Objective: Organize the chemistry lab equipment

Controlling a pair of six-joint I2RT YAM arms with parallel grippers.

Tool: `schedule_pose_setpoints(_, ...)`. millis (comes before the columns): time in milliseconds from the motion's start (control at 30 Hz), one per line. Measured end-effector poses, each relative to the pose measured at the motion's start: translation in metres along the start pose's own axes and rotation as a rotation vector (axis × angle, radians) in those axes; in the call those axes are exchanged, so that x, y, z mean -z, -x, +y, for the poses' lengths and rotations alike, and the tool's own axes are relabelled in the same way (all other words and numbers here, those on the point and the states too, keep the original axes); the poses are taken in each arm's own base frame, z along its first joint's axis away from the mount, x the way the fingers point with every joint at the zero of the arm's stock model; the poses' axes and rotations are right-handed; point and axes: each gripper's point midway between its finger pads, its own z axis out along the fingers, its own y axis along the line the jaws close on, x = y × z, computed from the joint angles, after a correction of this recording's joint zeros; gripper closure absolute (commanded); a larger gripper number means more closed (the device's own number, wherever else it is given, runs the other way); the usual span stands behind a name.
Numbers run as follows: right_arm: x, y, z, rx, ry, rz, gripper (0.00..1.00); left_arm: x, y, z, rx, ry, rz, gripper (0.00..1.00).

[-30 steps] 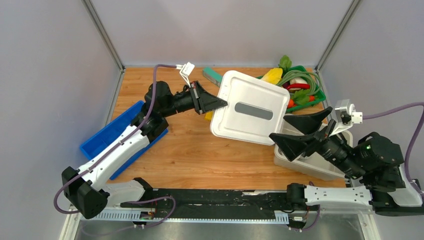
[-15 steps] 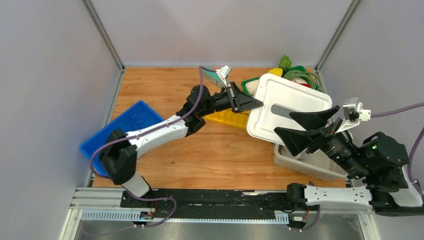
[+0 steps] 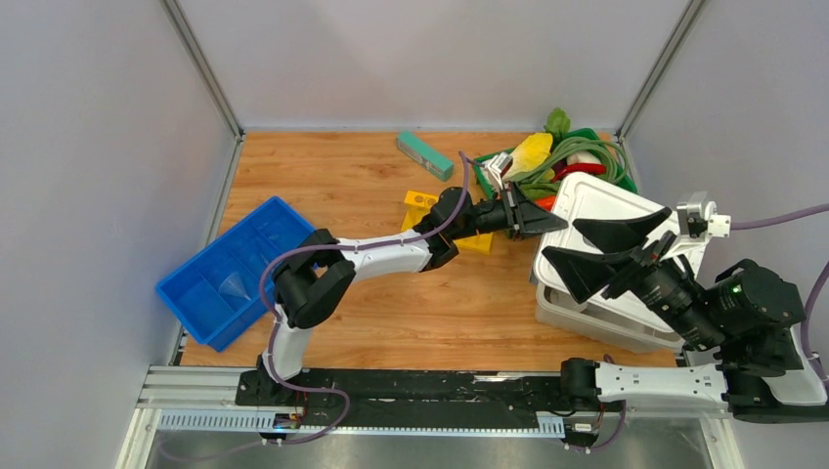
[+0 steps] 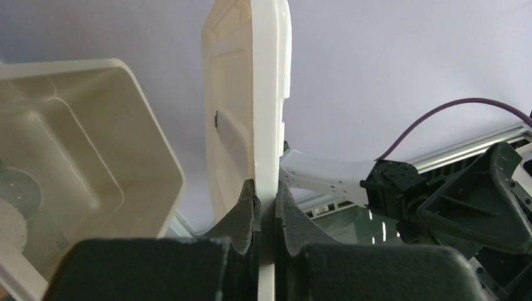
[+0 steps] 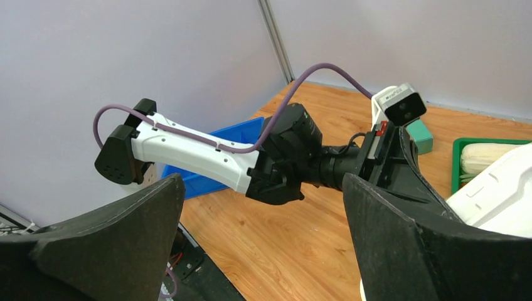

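Observation:
My left gripper (image 3: 550, 222) (image 4: 266, 191) is shut on the edge of the white lid (image 3: 626, 207) (image 4: 251, 94). It holds the lid tilted over the open white bin (image 3: 596, 322) (image 4: 94, 119) at the right. Some pale round lab items (image 4: 11, 219) lie in the bin's bottom, mostly out of frame. The yellow holed rack (image 3: 419, 203) lies on the table, partly hidden under my left arm. My right gripper (image 3: 562, 242) (image 5: 260, 182) stands wide open just above the lid's near side, with nothing between its fingers.
A blue tray (image 3: 230, 269) (image 5: 210, 157) sits at the table's left edge. The teal block (image 3: 425, 154) (image 5: 421, 135) lies at the back. A green basket (image 3: 611, 171) (image 5: 467, 147) of toy vegetables stands at the back right, behind the bin.
My left arm has swung right, carrying the lid from the table's middle to over the bin. The yellow rack is still partly hidden. My right gripper has barely moved.

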Motion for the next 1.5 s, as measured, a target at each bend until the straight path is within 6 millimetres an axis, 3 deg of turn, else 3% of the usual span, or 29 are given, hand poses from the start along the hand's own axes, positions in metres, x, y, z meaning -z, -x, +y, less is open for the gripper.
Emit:
schedule_pose_setpoints(400,0.011,0.011,-0.015,-0.018,-0.040,-0.043,0.00,-0.032,-0.030,0.055,0.089,0.004,0.010,1.00)
schedule_pose_setpoints(533,0.011,0.011,-0.016,-0.017,-0.045,-0.043,0.00,-0.033,-0.036,0.078,0.105,0.038,0.013,1.00)
schedule_pose_setpoints(633,0.011,0.011,-0.017,-0.017,-0.050,-0.044,0.00,-0.033,-0.037,0.081,0.104,0.044,0.013,0.99)
schedule_pose_setpoints(867,0.012,0.010,-0.019,-0.015,-0.060,-0.041,0.00,-0.030,-0.039,0.087,0.079,0.055,0.016,0.83)
schedule_pose_setpoints(1067,0.013,0.009,-0.021,-0.014,-0.064,-0.031,0.00,-0.021,-0.040,0.110,0.048,0.130,0.028,0.71)
schedule_pose_setpoints(1133,0.013,0.009,-0.021,-0.019,-0.064,-0.033,0.00,-0.019,-0.042,0.114,0.035,0.152,0.037,0.59)
schedule_pose_setpoints(1500,0.014,0.009,-0.026,-0.021,-0.092,-0.029,0.00,-0.004,-0.036,0.133,-0.043,0.263,0.065,0.50)
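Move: The left hand grips the white lid by its left edge, above the beige box it is meant for; the box's middle is about 15 cm to the hand's right, 5 cm nearer the base and some 22 cm below. The vegetable basket lies about 25 cm farther out and 12 cm right, the yellow rack some 17 cm farther out and 15 cm left, both about 28 cm below. From the empty right hand the box is about 19 cm right, 5 cm ahead and 34 cm below. Keeping its pinch on the lid's left edge, the left hand carries the lid down about 8 cm and right some 5 cm over the beige box, and halts briefly before the fingers spread to about half open. As they open it sinks another 5 cm with a small drift back left, the right-pointing fingers tipping down some 15 degrees to about level with the lid's edge between them, while the right hand, empty and wide open, eases about 3 cm right. ##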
